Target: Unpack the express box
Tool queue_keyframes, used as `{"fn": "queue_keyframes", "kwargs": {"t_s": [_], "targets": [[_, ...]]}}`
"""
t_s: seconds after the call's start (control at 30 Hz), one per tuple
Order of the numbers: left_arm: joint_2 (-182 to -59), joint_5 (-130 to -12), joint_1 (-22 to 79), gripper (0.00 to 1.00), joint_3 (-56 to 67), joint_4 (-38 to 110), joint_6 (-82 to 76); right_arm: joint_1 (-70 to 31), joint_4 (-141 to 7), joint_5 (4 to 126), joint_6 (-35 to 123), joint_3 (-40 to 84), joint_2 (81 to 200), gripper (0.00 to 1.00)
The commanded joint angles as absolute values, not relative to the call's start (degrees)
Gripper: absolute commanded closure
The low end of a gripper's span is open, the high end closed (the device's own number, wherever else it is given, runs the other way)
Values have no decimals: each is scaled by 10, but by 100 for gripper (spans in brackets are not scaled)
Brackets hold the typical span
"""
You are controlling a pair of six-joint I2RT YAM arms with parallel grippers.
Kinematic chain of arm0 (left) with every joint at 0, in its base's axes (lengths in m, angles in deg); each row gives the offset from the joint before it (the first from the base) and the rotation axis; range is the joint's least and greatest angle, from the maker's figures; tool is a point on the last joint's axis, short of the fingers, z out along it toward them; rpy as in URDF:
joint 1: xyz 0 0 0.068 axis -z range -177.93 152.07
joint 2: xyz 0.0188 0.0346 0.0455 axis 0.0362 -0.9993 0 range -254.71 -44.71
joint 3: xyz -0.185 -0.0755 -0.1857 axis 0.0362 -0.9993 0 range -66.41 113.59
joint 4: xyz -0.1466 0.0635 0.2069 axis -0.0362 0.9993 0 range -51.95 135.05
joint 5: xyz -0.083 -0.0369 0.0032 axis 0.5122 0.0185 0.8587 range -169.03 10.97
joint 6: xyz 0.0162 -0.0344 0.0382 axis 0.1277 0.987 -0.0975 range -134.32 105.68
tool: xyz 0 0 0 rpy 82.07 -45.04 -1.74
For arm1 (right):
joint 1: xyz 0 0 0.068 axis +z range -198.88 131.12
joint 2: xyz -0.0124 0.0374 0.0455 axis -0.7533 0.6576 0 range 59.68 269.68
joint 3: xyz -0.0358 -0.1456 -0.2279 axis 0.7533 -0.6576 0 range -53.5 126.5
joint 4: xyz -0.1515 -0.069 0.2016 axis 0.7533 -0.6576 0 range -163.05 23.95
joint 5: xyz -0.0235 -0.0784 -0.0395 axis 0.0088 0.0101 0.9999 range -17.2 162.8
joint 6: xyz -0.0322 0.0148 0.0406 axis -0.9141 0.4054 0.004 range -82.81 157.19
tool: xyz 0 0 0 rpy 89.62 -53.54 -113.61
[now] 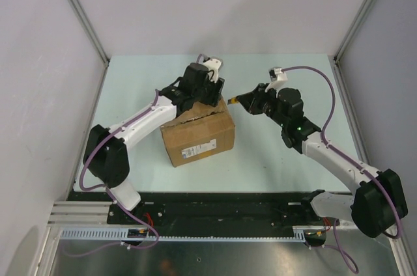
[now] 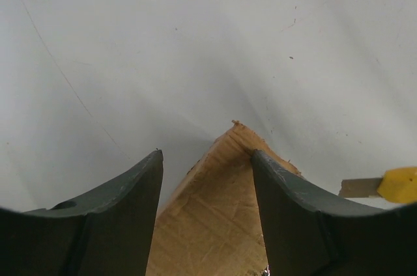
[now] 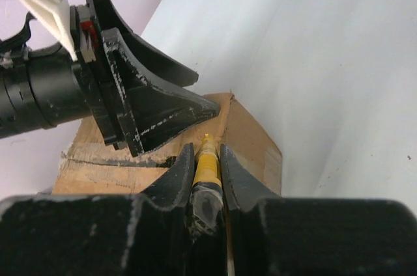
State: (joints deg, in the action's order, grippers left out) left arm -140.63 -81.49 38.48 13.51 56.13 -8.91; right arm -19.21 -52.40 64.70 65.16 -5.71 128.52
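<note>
The express box (image 1: pixel 199 134), a brown carton with a white label on its near side, stands mid-table with a ragged split along its top seam. My left gripper (image 1: pixel 210 96) hovers over the box's far top edge. In the left wrist view it (image 2: pixel 207 155) is open, and a cardboard flap corner (image 2: pixel 215 217) rises between the fingers, close against the right one. My right gripper (image 1: pixel 246 101) is beside the box's far right corner. It (image 3: pixel 207 148) is shut on a yellow utility knife (image 3: pixel 207 162), whose tip points at the box top (image 3: pixel 251 136).
White walls with aluminium posts (image 1: pixel 81 12) enclose the pale table (image 1: pixel 273 159) on three sides. A black rail (image 1: pixel 215 211) with both arm bases runs along the near edge. The knife's silver tip (image 2: pixel 399 185) shows at the right of the left wrist view.
</note>
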Motion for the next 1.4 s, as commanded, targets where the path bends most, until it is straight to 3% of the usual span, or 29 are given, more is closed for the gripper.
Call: {"fn": "queue_keyframes", "kwargs": {"t_s": [0.0,0.5,1.37], "targets": [[-1411,-823,391,39,127,563,-120,-204,-473,642,675,-57,1292,100],[-1415,-825,395,57,95,574,-135,-230,-396,593,725,-72,1348,100],[-1408,-832,397,59,82,576,-134,-235,-358,615,745,-73,1378,100]]}}
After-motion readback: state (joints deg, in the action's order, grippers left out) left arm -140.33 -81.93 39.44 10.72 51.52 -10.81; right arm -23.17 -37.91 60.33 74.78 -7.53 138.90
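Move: The right hand holds the knife. The box's far right top corner lies about 5 cm ahead of that hand, 6 cm to its left and 6 below; the box's middle is some 4 cm back, 16 left and 13 lower. From the left hand, that corner is about 2 cm ahead, 1 cm right and 2 below. The knife's blade tip is roughly 4 cm to the left hand's right, 1 cm back and 1 higher. Forward by about 3.5 cm and down some 2.5, the right hand carries the knife in an unchanged grip to the box's top edge beside the left fingertips, bowing slightly right before coming back left and rolling about 10 degrees, left side up. The left hand stays almost in place and narrows its fingers from over half open around the corner, seeming to pinch it. ##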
